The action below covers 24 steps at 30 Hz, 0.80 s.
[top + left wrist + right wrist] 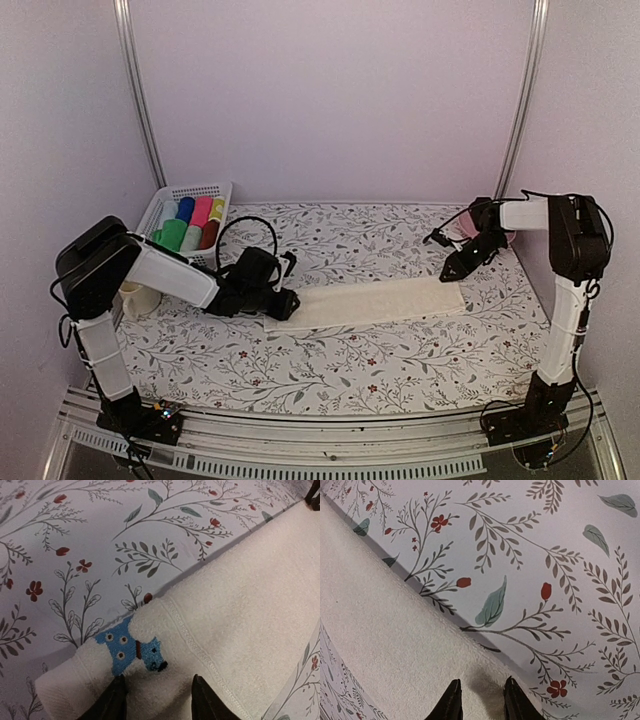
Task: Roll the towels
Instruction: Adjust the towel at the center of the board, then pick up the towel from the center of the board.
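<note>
The cream-white towel [370, 300] lies flat on the flowered table as a long narrow strip. Its left end is folded over, and a small blue dog mark [132, 647] shows there. My left gripper [285, 303] [158, 677] sits low over that left end, open, with its fingers apart on the cloth [240, 595]. At the towel's right end [380, 630], my right gripper [447, 272] [482, 680] is open too, its tips just above the corner and gripping nothing. A bright green towel [172, 235] stands rolled in the basket.
A white basket [190, 190] at the back left holds blue, pink, red and yellow rolls beside the green one. A cream cup-like object [140, 298] stands by the left arm. Part of a pink dish [466, 228] shows behind the right arm.
</note>
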{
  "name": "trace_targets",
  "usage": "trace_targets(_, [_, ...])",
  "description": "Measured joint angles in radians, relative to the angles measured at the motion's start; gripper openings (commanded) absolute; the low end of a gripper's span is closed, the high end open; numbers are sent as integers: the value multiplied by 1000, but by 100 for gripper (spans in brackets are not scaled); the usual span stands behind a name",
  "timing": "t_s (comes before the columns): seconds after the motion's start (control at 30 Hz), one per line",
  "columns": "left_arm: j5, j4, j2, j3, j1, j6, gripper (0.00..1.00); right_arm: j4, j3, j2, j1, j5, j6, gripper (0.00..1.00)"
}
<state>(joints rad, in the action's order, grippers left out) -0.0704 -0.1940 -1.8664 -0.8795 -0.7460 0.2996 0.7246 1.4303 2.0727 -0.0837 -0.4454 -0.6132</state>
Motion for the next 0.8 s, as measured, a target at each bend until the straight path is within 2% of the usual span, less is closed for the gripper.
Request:
trace_targets(0.13, [-22,8,12,12,2,1,46,0,-53,-50,26,33,-5,26])
trace_targets(0.33, [-24,8,12,18,3,6,54,-1,-78,-55,55,70,-14,25])
trace_targets(0.53, [-24,5,23,28,3,8,70,-3,-99,-86,60,96,-13,49])
trace_targets(0.7, [-25,8,55,37,3,16,91,0,-154,-183,60,97,-1,55])
trace_targets(0.8, [-33,12,85,37,-3,18,96,0,-191,-208,60,91,8,56])
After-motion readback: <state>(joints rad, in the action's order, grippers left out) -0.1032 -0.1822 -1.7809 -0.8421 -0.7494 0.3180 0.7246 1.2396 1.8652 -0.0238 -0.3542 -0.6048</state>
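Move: The cream towel lies stretched sideways under both hands, its surface about 1 cm below their hand points. Its left end is some 5 cm left of the left hand and level with it; its middle is about 20 cm to that hand's right. From the right hand, its right end is 3 cm right and 4 cm back, its middle 22 cm left and 6 cm back; the pink plate stands 16 cm ahead and 9 cm right. Fingertips come free of the towel at both ends. The right hand first sweeps about 4 cm right across the towel's far right corner, low down, then lifts and draws back nearly 4 cm, its fingers opening wider. The left hand eases 1 cm left, then rises about 2 cm while its fingers spread almost fully open. ##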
